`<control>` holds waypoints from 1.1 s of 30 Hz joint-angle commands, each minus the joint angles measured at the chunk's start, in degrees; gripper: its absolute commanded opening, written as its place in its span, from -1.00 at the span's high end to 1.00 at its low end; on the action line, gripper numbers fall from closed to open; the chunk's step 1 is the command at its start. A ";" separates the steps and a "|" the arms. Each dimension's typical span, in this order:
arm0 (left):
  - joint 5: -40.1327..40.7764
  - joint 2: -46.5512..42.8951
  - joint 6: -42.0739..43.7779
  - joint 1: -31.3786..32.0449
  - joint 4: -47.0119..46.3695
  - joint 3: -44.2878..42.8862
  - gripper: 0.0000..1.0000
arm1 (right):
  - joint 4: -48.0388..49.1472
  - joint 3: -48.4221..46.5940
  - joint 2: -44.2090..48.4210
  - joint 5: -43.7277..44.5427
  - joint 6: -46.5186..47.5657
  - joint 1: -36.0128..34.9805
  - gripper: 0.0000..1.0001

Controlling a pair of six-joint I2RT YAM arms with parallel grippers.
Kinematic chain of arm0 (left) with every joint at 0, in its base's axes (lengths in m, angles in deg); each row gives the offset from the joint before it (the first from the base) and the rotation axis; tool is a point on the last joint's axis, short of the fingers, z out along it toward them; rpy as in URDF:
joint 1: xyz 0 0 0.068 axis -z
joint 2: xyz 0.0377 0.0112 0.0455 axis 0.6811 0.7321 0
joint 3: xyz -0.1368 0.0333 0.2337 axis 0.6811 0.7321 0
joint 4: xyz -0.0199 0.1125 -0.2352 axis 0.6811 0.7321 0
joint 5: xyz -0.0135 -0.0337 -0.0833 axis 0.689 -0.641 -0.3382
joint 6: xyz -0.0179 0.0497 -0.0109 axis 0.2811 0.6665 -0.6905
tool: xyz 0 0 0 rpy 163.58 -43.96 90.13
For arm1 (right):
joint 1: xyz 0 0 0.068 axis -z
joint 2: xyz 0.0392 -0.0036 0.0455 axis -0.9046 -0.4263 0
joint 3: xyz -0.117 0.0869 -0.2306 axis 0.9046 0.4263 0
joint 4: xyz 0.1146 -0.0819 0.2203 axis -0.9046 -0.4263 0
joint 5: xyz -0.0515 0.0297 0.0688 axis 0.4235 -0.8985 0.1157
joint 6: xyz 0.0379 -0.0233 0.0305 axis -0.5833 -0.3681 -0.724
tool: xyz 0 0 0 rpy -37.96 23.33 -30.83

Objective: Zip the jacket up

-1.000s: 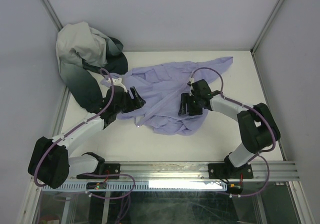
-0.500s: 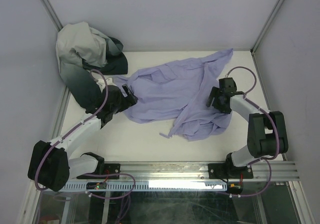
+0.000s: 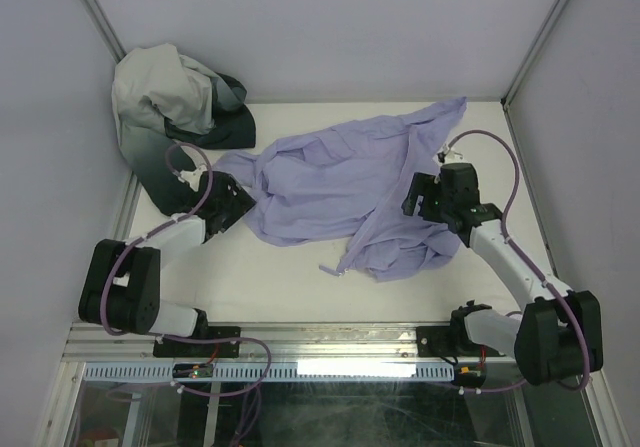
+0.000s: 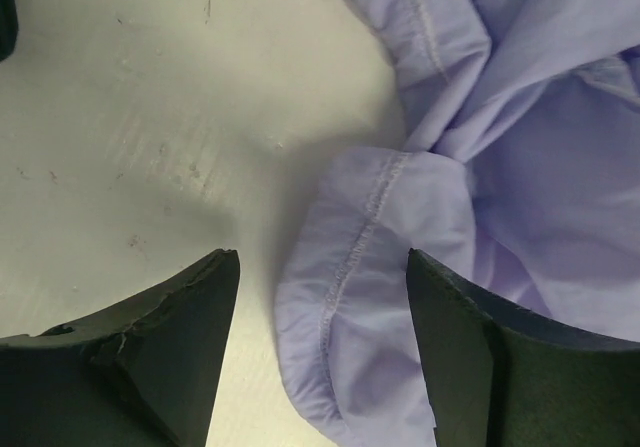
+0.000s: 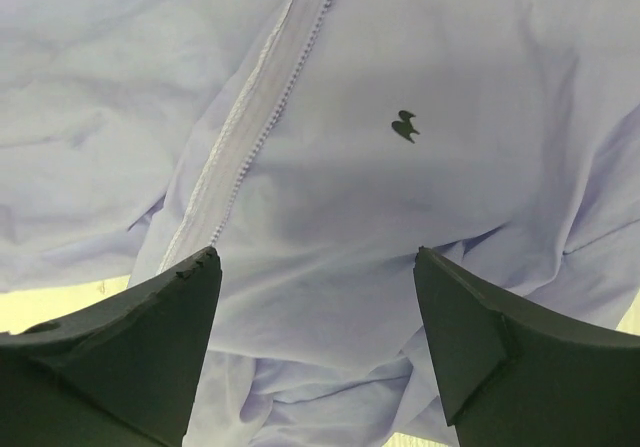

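The lavender jacket [image 3: 335, 182] lies wrinkled and spread across the middle of the table, one sleeve reaching the back right. Its zipper edge [image 3: 345, 257] trails toward the near side. My left gripper [image 3: 238, 199] sits at the jacket's left edge. In the left wrist view it [image 4: 322, 257] is open, and a folded hem of the jacket [image 4: 370, 267] lies loose between the fingers. My right gripper [image 3: 414, 199] hovers over the jacket's right side. In the right wrist view it [image 5: 318, 255] is open above the jacket [image 5: 330, 197], with the zipper track [image 5: 250, 117] and a small dark logo [image 5: 404, 125] ahead.
A white-and-dark-green garment [image 3: 175, 117] is heaped in the back left corner, close behind the left arm. Enclosure walls stand on three sides. A metal rail [image 3: 330, 342] runs along the near edge.
The two grippers have moved apart from the jacket's middle. The jacket, bunched a second ago, now lies wider and further right. The left arm drew back to the left edge.
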 commanded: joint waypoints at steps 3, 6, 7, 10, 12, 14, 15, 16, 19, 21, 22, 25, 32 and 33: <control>-0.36 7.05 -0.55 -0.81 -7.71 -2.02 -0.20 | 2.62 1.90 4.51 -3.17 2.21 -0.93 -0.62; 0.14 9.28 -0.26 -0.86 -8.45 -3.48 0.11 | 3.41 2.65 5.01 -3.63 2.21 -1.07 -0.62; 0.44 9.71 -0.17 -0.94 -8.57 -4.02 0.26 | 3.50 2.86 5.16 -3.59 2.21 -1.13 -0.62; 0.24 9.18 0.70 -0.99 -7.87 -6.20 0.75 | 3.48 3.15 5.30 -3.70 2.22 -1.25 -0.62; -1.53 7.21 1.82 -0.91 -6.95 -7.18 1.00 | 3.53 3.41 5.80 -3.57 2.20 -1.33 -0.62; -2.28 3.93 3.18 -0.58 -4.25 -8.35 1.00 | 3.61 3.66 6.57 -3.26 2.22 -1.44 -0.62; -2.12 1.43 3.98 -0.19 -2.89 -9.01 1.00 | 3.77 3.71 6.93 -3.18 2.19 -1.38 -0.62; -1.84 -1.06 5.13 0.58 -1.28 -9.71 1.00 | 3.91 3.92 7.21 -3.19 2.22 -1.43 -0.62; 1.01 -7.58 9.27 5.66 4.02 -13.07 1.00 | 4.32 4.08 7.24 -3.64 2.14 -1.42 -0.62; 3.21 -10.40 11.71 11.05 8.15 -16.13 1.00 | 4.52 4.07 6.85 -4.10 2.18 -1.42 -0.62; 4.19 -11.38 12.64 14.32 9.91 -17.40 1.00 | 4.62 4.13 6.64 -4.30 2.17 -1.55 -0.62; 5.34 -13.59 13.12 23.55 12.82 -19.03 1.00 | 4.69 4.10 6.18 -4.59 2.20 -1.56 -0.62; 4.94 -10.70 9.65 44.40 11.67 -16.24 0.92 | 6.25 4.49 5.23 -5.86 2.10 -1.51 -0.61; 4.06 -9.85 8.95 46.37 11.14 -15.56 0.80 | 6.58 4.49 4.71 -6.54 2.10 -1.52 -0.61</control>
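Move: The jacket's stitched left edge lies just ahead of the left hand, about 3 cm farther out, 1 cm to its right and 3 cm below. From that hand, the jacket's far-left flap is roughly 12 cm ahead and 1 cm left, the zip's near end about 15 cm back and 23 cm right, and the green-grey cloth's near end some 16 cm left and 6 cm ahead. From the right hand, the stitched edge lies about 41 cm left, 5 cm ahead and 9 cm below. Down and forward some 3 cm, the left hand closes fully on the jacket's stitched edge and pinches it, then swings up and right about 20 cm each and some 12 cm back, dipping slightly at the end and keeping its grip as it turns about 40 degrees clockwise, carrying the edge towards the zip side. The open right hand only eases slightly back and left over the jacket. ##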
